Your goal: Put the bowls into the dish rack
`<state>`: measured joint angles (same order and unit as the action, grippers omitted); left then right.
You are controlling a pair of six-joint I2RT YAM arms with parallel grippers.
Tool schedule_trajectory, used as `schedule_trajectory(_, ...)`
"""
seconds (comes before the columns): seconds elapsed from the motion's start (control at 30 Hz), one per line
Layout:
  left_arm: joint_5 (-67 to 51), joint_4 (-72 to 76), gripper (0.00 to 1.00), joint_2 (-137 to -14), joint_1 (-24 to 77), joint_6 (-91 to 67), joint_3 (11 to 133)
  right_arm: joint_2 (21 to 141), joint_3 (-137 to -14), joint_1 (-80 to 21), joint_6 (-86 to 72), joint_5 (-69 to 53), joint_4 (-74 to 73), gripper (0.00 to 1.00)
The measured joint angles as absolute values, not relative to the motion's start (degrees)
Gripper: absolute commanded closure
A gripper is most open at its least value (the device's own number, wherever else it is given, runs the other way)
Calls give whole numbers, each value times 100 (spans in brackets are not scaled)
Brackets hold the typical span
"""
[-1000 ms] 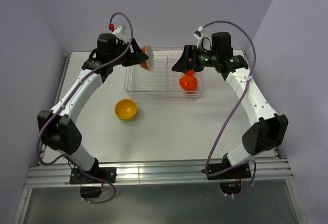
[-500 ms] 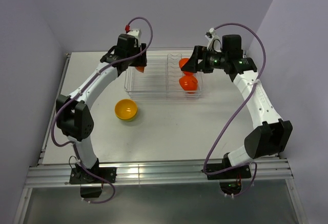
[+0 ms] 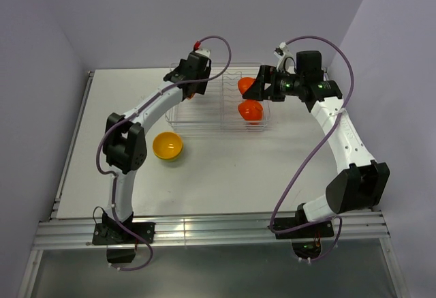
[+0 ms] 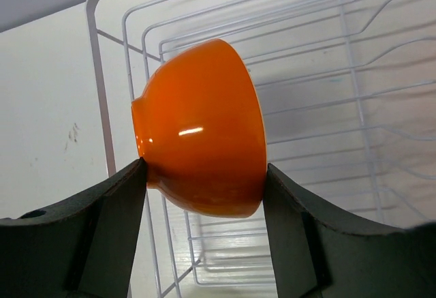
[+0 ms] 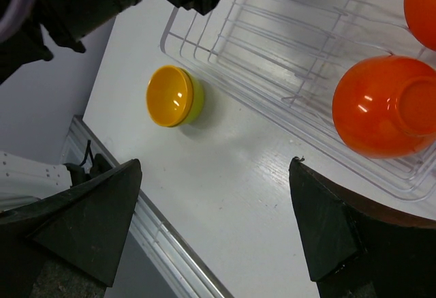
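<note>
In the left wrist view my left gripper (image 4: pixel 204 173) is shut on an orange bowl (image 4: pixel 201 131), held on its side above the left end of the clear dish rack (image 4: pixel 354 100). From above, that gripper (image 3: pixel 193 88) hangs over the dish rack (image 3: pixel 204 122) and hides its bowl. Two red-orange bowls (image 3: pixel 250 110) (image 3: pixel 245 84) sit in the rack's right part. My right gripper (image 3: pixel 254 88) hovers open just beside them with nothing between its fingers (image 5: pixel 102 209). A yellow bowl (image 3: pixel 167 146) (image 5: pixel 174 95) lies on the table in front of the rack's left end.
The white table (image 3: pixel 225 175) ends in an aluminium rail (image 3: pixel 204 230) at the near edge. Purple walls close in at the back and on both sides. The left arm (image 3: pixel 146 110) stretches across the table's left half towards the rack.
My left arm has lowered and turned the orange bowl over the rack's left part. The right gripper has drawn back slightly to the right.
</note>
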<state>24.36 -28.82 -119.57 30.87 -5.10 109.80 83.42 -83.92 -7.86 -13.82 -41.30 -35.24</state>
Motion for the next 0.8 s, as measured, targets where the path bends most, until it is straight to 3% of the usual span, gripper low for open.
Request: schedule_trajectory(0.8, 3841, -2425, 100, -13192, 3284, 847, 11441, 8315, -8355, -762, -1476, -4274, -3463, 4)
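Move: The left hand already holds the orange-backed white bowl; its place in the left part of the dish rack lies roughly 6 cm ahead, 4 cm left and 14 cm below this hand. The two red bowls already racked stand well to the right: the far one some 6 cm ahead and 27 cm right, the near one about 8 cm back and 27 cm right, both some 12 cm lower. From the right hand that place is about 22 cm ahead, 34 cm left and 25 cm below. The left hand lowers the gripped bowl about 6 cm towards the rack's left part, just inside the left side rail, while easing some 3 cm forward and drifting about a centimetre left; the descent slows towards the end. On the way down the wrist rolls steadily about 20 degrees so that the hand's left side rises, and the fingers keep their hold with the opening unchanged. ##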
